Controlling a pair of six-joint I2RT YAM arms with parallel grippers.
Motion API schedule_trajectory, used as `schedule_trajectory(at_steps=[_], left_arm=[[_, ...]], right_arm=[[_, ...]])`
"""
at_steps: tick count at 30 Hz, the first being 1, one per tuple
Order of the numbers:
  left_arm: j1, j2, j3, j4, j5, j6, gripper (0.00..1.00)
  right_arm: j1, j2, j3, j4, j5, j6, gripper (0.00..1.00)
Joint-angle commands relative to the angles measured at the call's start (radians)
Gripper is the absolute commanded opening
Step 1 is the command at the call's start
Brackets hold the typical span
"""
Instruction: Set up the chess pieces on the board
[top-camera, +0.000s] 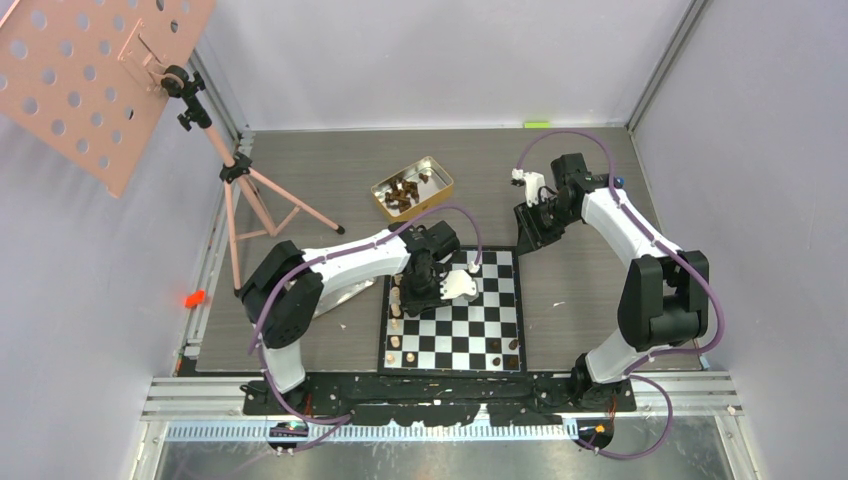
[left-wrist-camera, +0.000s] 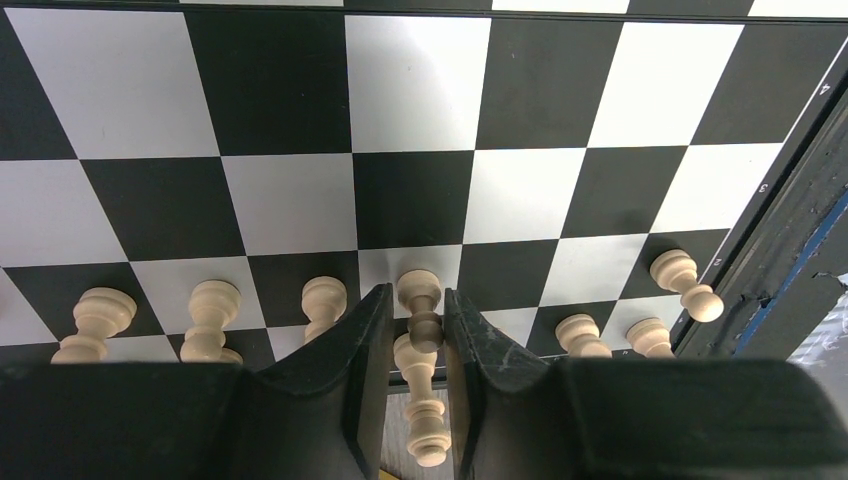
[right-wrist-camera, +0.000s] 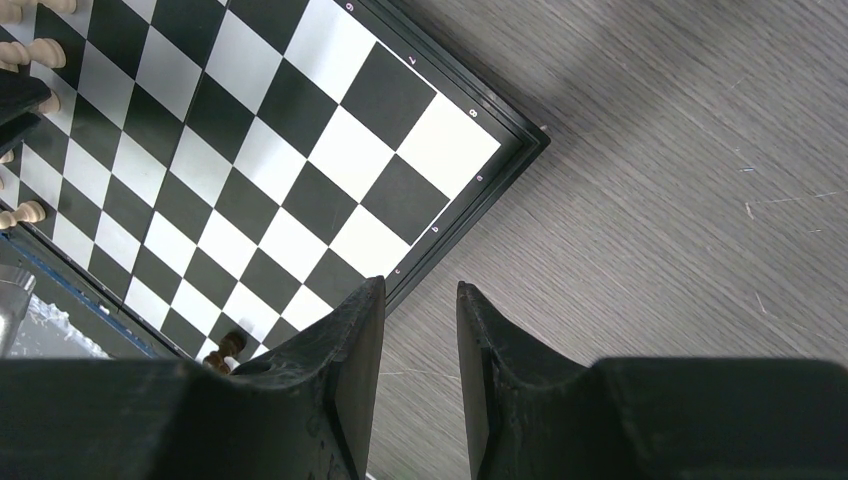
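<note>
The board (top-camera: 470, 330) lies between the arms, and in the left wrist view its checks (left-wrist-camera: 410, 90) fill the frame. Pale chess pieces (left-wrist-camera: 212, 305) stand in a row along its left edge. My left gripper (left-wrist-camera: 417, 300) hangs low over that row, at the board's left side (top-camera: 412, 292). A pale pawn (left-wrist-camera: 421, 291) stands between its fingers with a small gap on one side. A second pale piece (left-wrist-camera: 428, 400) shows lower between them. My right gripper (right-wrist-camera: 420, 290) is open and empty over bare table by the board's corner (right-wrist-camera: 470, 150), at the far right (top-camera: 530, 240).
A gold tin (top-camera: 437, 175) holding dark pieces (top-camera: 405, 192) sits behind the board. Dark pieces (top-camera: 512, 347) stand at the board's near right. A pink tripod (top-camera: 250, 190) carries a perforated pink panel (top-camera: 90, 70) at the back left. Grey walls enclose the table.
</note>
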Motion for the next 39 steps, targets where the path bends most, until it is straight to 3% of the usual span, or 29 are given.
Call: schedule_trajectory(at_steps=[1, 15, 21, 25, 32, 39], left_arm=[[0.003, -0.012, 0.006, 0.006, 0.008, 0.005, 0.29], [0.009, -0.105, 0.036, 0.012, 0.007, -0.021, 0.40], [0.068, -0.184, 0.028, 0.020, 0.007, -0.032, 0.44], [0.145, -0.267, -0.008, 0.033, 0.001, -0.044, 0.50], [0.368, -0.400, -0.106, 0.095, -0.054, -0.100, 0.72], [0.555, -0.414, -0.232, 0.221, -0.213, -0.137, 0.73]], right_arm=[[-0.003, 0.002, 0.024, -0.007, -0.017, -0.003, 0.38], [-0.003, 0.004, 0.024, -0.008, -0.018, -0.003, 0.38], [-0.003, 0.006, 0.025, -0.010, -0.017, -0.003, 0.38], [-0.002, 0.005, 0.025, -0.010, -0.018, -0.003, 0.38], [-0.002, 0.009, 0.026, -0.010, -0.017, -0.003, 0.38], [-0.003, 0.014, 0.027, -0.011, -0.016, -0.007, 0.39]])
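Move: The next chess piece for the left gripper is the nearer pawn left in the silver tray, about 19 cm to its left, 10 cm ahead and 2 cm lower. The second tray piece lies some 24 cm left and 7 cm ahead. The pawn just set down stands between the left fingers; its neighbouring pawn is 3 cm ahead, a tall piece 4 cm left. From the right gripper the nearer tray pawn is about 43 cm left, 1 cm back and well below. Open the left fingers wider around the standing pawn to free it, then lift the gripper straight up off the board before sweeping it left and forward towards the silver tray, about 14 cm left and 10 cm forward, cresting some 8 cm up and just starting to sink. Turn the wrist counter-clockwise about 35 degrees on the way, tip the fingers forward, and spread them to roughly three-quarters open. ##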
